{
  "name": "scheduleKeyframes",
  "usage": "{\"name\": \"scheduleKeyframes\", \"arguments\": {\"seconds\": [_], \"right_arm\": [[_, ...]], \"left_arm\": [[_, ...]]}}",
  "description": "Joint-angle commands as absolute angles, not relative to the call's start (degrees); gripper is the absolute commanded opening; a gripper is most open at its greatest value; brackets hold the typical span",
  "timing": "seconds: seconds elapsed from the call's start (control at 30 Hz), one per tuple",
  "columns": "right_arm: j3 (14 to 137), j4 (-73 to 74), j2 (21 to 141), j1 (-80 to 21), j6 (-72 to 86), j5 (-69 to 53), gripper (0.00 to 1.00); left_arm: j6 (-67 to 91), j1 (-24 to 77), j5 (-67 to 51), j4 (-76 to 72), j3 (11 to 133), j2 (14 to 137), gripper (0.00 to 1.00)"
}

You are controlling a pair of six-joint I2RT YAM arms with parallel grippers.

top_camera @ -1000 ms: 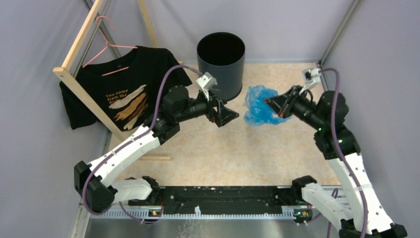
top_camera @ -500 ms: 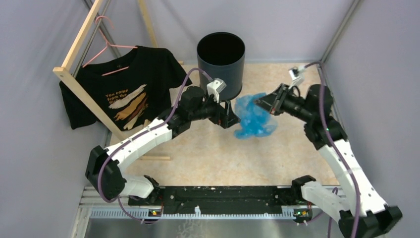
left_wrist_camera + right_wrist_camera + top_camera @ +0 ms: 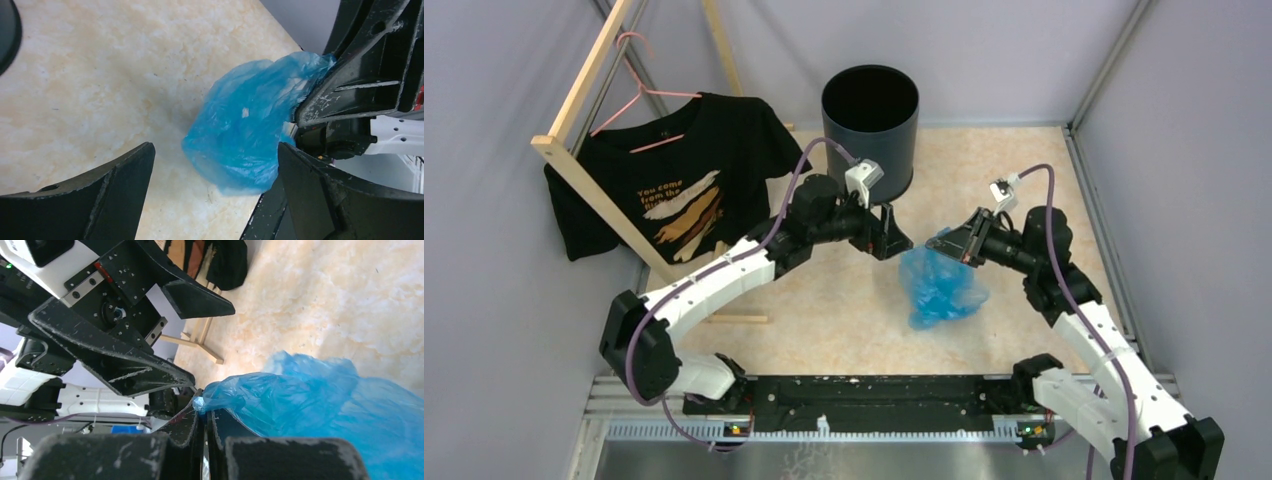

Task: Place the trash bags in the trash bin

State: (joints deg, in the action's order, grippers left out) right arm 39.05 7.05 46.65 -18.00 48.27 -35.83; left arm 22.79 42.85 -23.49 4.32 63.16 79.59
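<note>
The light-blue trash bag (image 3: 939,285) hangs crumpled from my right gripper (image 3: 946,241), which is shut on its bunched top corner (image 3: 210,399). In the right wrist view the right gripper (image 3: 204,407) stands pressed together with blue plastic pinched at the tips. My left gripper (image 3: 903,242) is open just left of that pinch. In the left wrist view the left gripper (image 3: 215,150) has the trash bag (image 3: 240,135) between and beyond its two fingers, apart from both. The dark round trash bin (image 3: 870,125) stands upright at the back, behind the left gripper.
A black T-shirt (image 3: 679,180) hangs on a pink hanger (image 3: 639,95) from a wooden rack (image 3: 584,170) at the left. The rack's foot (image 3: 200,342) lies on the marbled table (image 3: 844,300). Grey walls close in the table on three sides.
My right gripper has carried the bag left and lower, toward the table's middle. My left gripper has moved lower and stays open.
</note>
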Motion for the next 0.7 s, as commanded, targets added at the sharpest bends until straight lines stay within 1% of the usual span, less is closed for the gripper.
{"name": "scheduleKeyframes", "arguments": {"seconds": [0.0,0.1,0.27,0.4,0.5,0.6,0.67], "right_arm": [[43.24,5.05,45.07,-18.74,47.0,-38.36,0.0],[43.37,4.66,44.66,-18.94,46.82,-38.84,0.0],[40.36,1.74,43.9,-19.39,48.77,-39.34,0.0],[40.16,2.53,43.06,-19.51,48.29,-38.78,0.0],[40.8,5.08,42.52,-19.59,46.8,-37.78,0.0],[40.78,6.59,42.21,-19.58,46.08,-37.44,0.0],[40.78,7.64,41.82,-19.51,45.54,-37.25,0.0]], "left_arm": [[21.08,42.98,-17.43,0.86,62.16,74.25,0.99],[21.59,42.98,-17.07,0.64,61.8,75.16,0.98],[22.82,43.06,-18.95,3.9,64.21,81.04,0.98],[24.03,43.15,-19.75,7.7,66.5,85.56,0.93],[24.3,43.2,-19.75,8.47,67.05,86.86,0.81],[22.61,43.16,-16.35,9.66,67.51,85.82,0.56],[21.46,43.15,-12.86,10.66,67.95,84.12,0.42]]}}
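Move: The blue trash bag hangs from the right hand's shut fingers, its middle about 11 cm below them, 4 cm right and 3 cm back. From the open left hand, it lies roughly 9 cm right, 3 cm back and 12 cm down. The trash bin stands some 26 cm ahead of the left hand and 4 cm left, its middle 10 cm lower. Left hand dips about 7 cm to the bag, closing halfway; right keeps its grip, rising 2 cm. ##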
